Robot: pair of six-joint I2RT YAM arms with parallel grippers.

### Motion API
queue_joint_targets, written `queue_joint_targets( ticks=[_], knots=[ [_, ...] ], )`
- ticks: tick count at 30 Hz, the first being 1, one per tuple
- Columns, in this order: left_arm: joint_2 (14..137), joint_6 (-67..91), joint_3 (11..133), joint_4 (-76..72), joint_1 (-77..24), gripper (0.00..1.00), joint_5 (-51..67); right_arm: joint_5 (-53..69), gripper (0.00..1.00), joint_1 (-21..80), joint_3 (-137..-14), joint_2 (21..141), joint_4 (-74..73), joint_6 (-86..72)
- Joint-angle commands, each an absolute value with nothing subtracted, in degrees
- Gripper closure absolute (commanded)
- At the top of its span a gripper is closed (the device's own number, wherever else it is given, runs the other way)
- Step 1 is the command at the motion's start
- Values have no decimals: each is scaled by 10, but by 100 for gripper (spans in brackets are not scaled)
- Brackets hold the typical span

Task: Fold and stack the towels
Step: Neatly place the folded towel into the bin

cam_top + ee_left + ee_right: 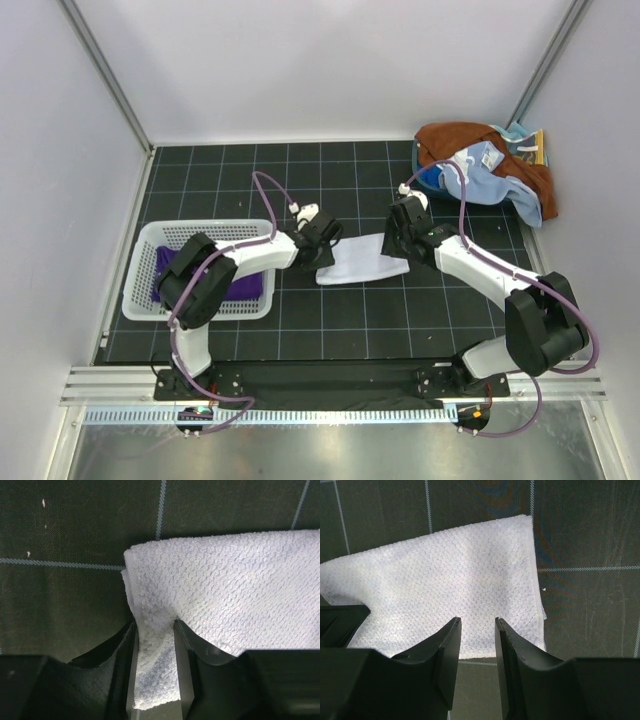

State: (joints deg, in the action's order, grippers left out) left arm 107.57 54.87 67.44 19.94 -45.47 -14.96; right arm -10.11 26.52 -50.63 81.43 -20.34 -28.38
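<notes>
A folded white towel (362,262) lies flat on the dark gridded mat in the middle. My left gripper (322,240) is at the towel's left end. In the left wrist view the left edge of the white towel (225,590) lies under the gap of the left gripper (155,625), not yet pinched by the fingers. My right gripper (397,238) hovers over the towel's right end. In the right wrist view the right gripper (477,622) stands open above the near edge of the white towel (445,575), with nothing between its fingers.
A white slotted basket (145,260) at the left holds a dark purple towel (245,287). At the back right corner lies a heap with a rust-brown towel (445,140) and a light blue towel (495,175). White walls enclose the mat.
</notes>
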Motion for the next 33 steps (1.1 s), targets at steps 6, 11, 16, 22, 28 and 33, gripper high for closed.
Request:
queue_joint_targets(
  ticks=[6,11,16,22,28,33],
  knots=[
    [1141,534,692,253,-461,90,-160,-95,61,265,-519,809,-180,-276],
    [1138,486,733,299,-464,100,-173,-93,61,265,-523,803,-185,-272],
    [1114,460,758,345,-467,100,-192,-96,61,265,-532,795,-195,-270],
    [1110,461,755,341,-476,100,-163,-74,62,265,-530,795,-189,-287],
    [1121,482,744,328,-508,100,-155,-64,62,271,-523,788,-185,-301],
    [1107,472,740,327,-509,97,-156,-78,62,301,-510,788,-167,-325]
  ],
)
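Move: The folded white towel lies right under the left hand's open fingers, which already straddle its left edge; its middle is some 9 cm to their right, about level fore and aft and 1 cm lower. Off to the left stands the white bin, its middle about 28 cm left and 2 cm back, with the purple towel in it some 26 cm left and 3 cm back. From the right hand the white towel's middle is about 7 cm left, level ahead, 7 cm below. Shut the left fingers quickly from their part-open gap, pinching the white towel's left edge close to the table. Keeping the pinch, tilt the hand's left side up and turn it clockwise, each about 10 degrees, then drag the edge some 3 cm back towards the base and a little right. Ease the open right hand about 2 cm left above the towel. ##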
